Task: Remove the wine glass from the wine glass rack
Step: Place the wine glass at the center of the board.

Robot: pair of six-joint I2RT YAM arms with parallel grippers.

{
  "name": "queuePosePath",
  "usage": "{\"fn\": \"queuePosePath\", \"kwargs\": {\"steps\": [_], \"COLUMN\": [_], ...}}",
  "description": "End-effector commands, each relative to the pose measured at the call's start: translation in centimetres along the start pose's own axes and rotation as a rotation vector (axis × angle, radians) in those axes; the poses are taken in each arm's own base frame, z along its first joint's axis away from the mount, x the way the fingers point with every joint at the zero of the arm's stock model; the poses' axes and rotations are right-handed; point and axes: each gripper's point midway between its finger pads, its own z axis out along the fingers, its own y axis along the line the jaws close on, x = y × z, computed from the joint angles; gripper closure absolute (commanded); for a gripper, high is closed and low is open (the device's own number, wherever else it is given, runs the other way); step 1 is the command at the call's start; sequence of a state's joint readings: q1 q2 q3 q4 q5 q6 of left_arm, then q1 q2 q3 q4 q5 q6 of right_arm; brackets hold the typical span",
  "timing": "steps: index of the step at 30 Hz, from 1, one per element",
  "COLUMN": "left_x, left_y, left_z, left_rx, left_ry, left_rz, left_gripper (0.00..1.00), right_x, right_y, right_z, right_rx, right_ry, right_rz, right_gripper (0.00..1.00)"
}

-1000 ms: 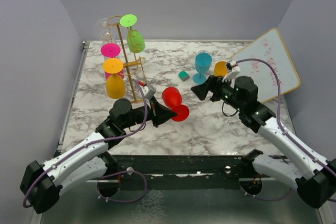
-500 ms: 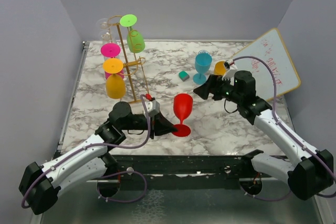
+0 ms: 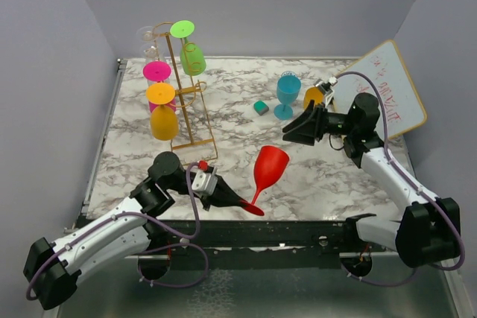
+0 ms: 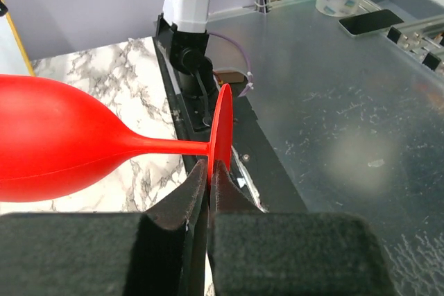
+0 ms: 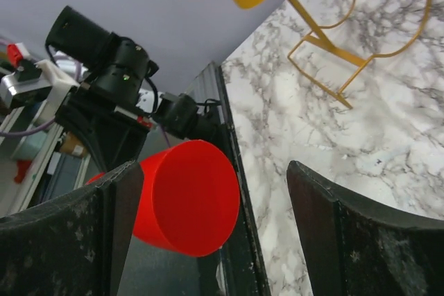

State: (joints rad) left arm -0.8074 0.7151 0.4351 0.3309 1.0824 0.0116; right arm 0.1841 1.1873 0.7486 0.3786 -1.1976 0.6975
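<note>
The red wine glass [image 3: 270, 165] leans over the table's near edge, well away from the wine glass rack [image 3: 183, 88]. My left gripper [image 3: 234, 200] is shut on the rim of its round foot [image 4: 223, 126], and the bowl [image 4: 55, 145] sticks out to the left in the left wrist view. On the gold rack still hang a green [image 3: 192, 58], a pink [image 3: 157, 72], an orange [image 3: 164, 121] and a clear glass [image 3: 148, 36]. My right gripper [image 3: 289, 136] is open over mid-table, right of the red glass and not touching it. The right wrist view looks past that gripper [image 5: 215, 175] at the glass's mouth [image 5: 189, 197].
A blue glass [image 3: 288, 94], a small orange glass [image 3: 313, 97] and a teal block [image 3: 261, 107] stand at the back right. A whiteboard [image 3: 384, 91] leans against the right wall. The rack's wire base [image 5: 361, 60] sits on the marble, and the table's dark front rail [image 3: 298, 230] lies under the glass.
My left gripper has carried the red glass from mid-table toward the near edge. The right arm has stayed near the same spot, and its jaws have narrowed slightly.
</note>
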Motion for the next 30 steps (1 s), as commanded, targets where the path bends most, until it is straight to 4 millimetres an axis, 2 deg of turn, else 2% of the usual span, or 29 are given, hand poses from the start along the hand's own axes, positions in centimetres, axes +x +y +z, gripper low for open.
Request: {"fn": "queuePosePath", "kwargs": {"steps": [1,4,8,16,24,30], "left_x": [-0.2,0.0,0.1,0.4,1.8,2.0], "left_y": [-0.6,-0.3,0.1,0.4,0.7,0.9], "left_z": [0.1,0.3,0.3,0.3,-0.1,-0.2], "left_rx": [0.061,0.064,0.047,0.041,0.054,0.037], "left_ry": [-0.009,-0.005,-0.001,0.009,0.12,0.128], "left_rz": [0.094,0.097,0.119,0.127,0.136,0.144], "left_gripper": [1.0,1.0,1.0,1.0,1.0,1.0], "right_x": [1.8,3.4,4.6,4.9,4.7,4.6], "right_y": [2.7,2.6,3.4,4.6,6.3,6.9], "right_z": [-0.3,0.5,1.6,1.8,1.2,1.0], "right_rx": [-0.149,-0.166,-0.2,-0.243,-0.295,-0.299], "right_ry": [0.101,0.169,0.2,0.23,0.244,0.245], "right_rz": [-0.007,0.051,0.057,0.053,0.024,0.026], "right_gripper": [0.12,0.24,0.26,0.39,0.63,0.69]}}
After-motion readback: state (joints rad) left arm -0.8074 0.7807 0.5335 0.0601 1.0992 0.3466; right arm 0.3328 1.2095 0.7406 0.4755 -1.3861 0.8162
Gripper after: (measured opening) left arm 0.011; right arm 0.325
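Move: The red wine glass is held in the air by its foot in the left fingers, bowl pointing forward; its middle lies about 11 cm back and 8 cm left of the right hand, almost level with it. The blue glass stands some 20 cm ahead of the right hand, 2 cm right and 11 cm lower, the orange one about 17 cm ahead and 11 cm right. From the left hand the red glass's middle is 8 cm forward and 5 cm right. Right hand draws back 6–7 cm and slightly left, fingers closing astride the red glass's rim; left keeps its foot. ##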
